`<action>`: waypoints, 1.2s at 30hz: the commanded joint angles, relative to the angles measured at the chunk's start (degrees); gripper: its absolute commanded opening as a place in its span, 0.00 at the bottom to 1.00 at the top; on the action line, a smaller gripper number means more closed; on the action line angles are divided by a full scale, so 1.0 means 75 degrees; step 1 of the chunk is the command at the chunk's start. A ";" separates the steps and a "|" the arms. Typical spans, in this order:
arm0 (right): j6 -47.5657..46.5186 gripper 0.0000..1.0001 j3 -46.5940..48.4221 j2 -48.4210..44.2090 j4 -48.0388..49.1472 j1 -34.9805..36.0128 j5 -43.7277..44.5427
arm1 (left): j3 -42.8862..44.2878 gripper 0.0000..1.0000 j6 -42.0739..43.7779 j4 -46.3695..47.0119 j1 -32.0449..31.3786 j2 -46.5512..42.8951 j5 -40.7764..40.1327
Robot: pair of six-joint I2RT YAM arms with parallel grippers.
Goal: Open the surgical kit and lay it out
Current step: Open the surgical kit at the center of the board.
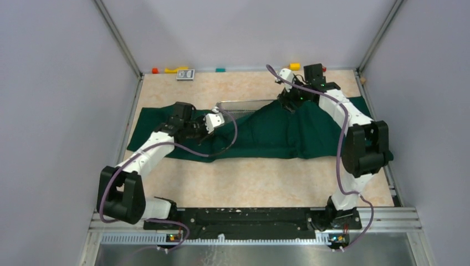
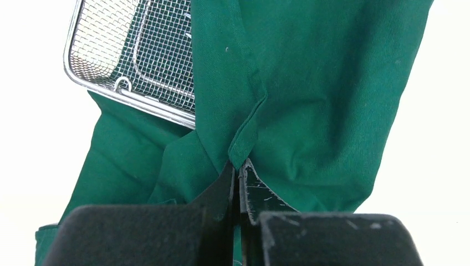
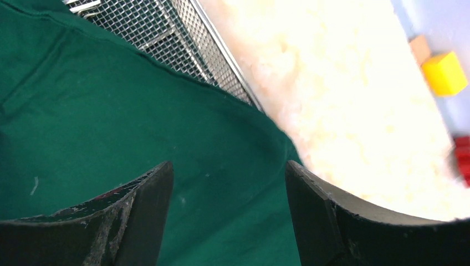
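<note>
The surgical kit's dark green cloth [image 1: 277,130] lies spread across the table and drapes over most of the silver wire-mesh tray [image 1: 244,105]. Only a strip along the tray's far edge is uncovered. My left gripper [image 1: 217,122] is at the tray's left end, shut on a raised fold of the cloth [image 2: 244,147], with the fingertips [image 2: 239,169] pinched together on it. My right gripper [image 1: 287,104] hovers open over the cloth [image 3: 138,122] at the tray's right end, with nothing between its fingers [image 3: 152,188]. The tray's mesh [image 3: 166,33] shows beyond the cloth edge.
Small coloured blocks line the far edge: red [image 1: 155,70], yellow [image 1: 177,70], teal [image 1: 220,70] and another yellow one [image 1: 294,66]. A small blue-patterned card [image 1: 186,74] lies there too. Metal-framed walls close in the left and right sides.
</note>
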 commanded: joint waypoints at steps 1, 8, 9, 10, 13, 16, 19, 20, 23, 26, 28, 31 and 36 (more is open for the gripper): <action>-0.1101 0.73 0.0820 0.0263 -0.0094 0.0264 -0.0311 | -0.0398 0.00 0.0036 0.0355 -0.0193 -0.0538 -0.0580; -0.2695 0.73 0.1326 0.0797 -0.1047 0.0619 -0.0056 | -0.0566 0.00 -0.0250 0.0387 -0.0372 -0.0777 -0.0888; -0.2848 0.73 0.1388 0.0898 -0.1142 0.0671 0.0016 | -0.0563 0.00 -0.0279 0.0385 -0.0391 -0.0814 -0.0922; -0.2977 0.73 0.1477 0.0998 -0.1237 0.0699 0.0094 | -0.0564 0.00 -0.0312 0.0385 -0.0404 -0.0835 -0.0933; -0.3161 0.73 0.1781 0.1349 -0.1389 0.0757 0.0277 | -0.0594 0.00 -0.0388 0.0352 -0.0438 -0.0980 -0.0954; -0.3331 0.73 0.2179 0.1689 -0.1612 0.0790 0.0286 | -0.0669 0.00 -0.0429 0.0335 -0.0486 -0.1143 -0.0994; -0.3502 0.73 0.2568 0.1965 -0.1848 0.0858 0.0357 | -0.0695 0.00 -0.0424 0.0276 -0.0538 -0.1171 -0.1120; -0.3558 0.72 0.2668 0.2028 -0.1913 0.0882 0.0395 | -0.0706 0.00 -0.0428 0.0247 -0.0557 -0.1171 -0.1156; -0.3721 0.72 0.2803 0.2176 -0.1960 0.0967 0.0579 | -0.0704 0.00 -0.0434 0.0204 -0.0601 -0.1167 -0.1258; -0.3862 0.71 0.2817 0.2249 -0.1936 0.1034 0.0758 | -0.0707 0.00 -0.0425 0.0209 -0.0638 -0.1137 -0.1333; -0.3922 0.71 0.2834 0.2267 -0.1925 0.1041 0.0797 | -0.0686 0.00 -0.0419 0.0209 -0.0655 -0.1094 -0.1378; -0.3987 0.71 0.2852 0.2231 -0.1904 0.1046 0.0804 | -0.0654 0.00 -0.0401 0.0209 -0.0685 -0.1057 -0.1403; -0.4148 0.71 0.3077 0.2388 -0.1997 0.1060 0.0758 | -0.0643 0.00 -0.0357 0.0204 -0.0718 -0.1048 -0.1414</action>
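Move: The right hand, open, goes for the kit's green cloth edge over the wire basket's far right corner, about 4 cm ahead, 4 cm to its left and 6 cm below. The basket's middle lies some 14 cm left and 4 cm back of that hand; the yellow block is roughly 17 cm ahead and 4 cm right. From the left hand, the same edge is about 15 cm ahead, 27 cm right and 4 cm lower. The left hand keeps its pinch on a fold of the green cloth, easing about 1.5 cm back. Meanwhile the open right hand swings left and forward over the cloth edge at the basket's far right corner, then sinks towards it, some 5 cm left-forward and 4 cm down in all, its wrist turning counter-clockwise about 25 degrees and rolling its left side down; its fingers don't close. ##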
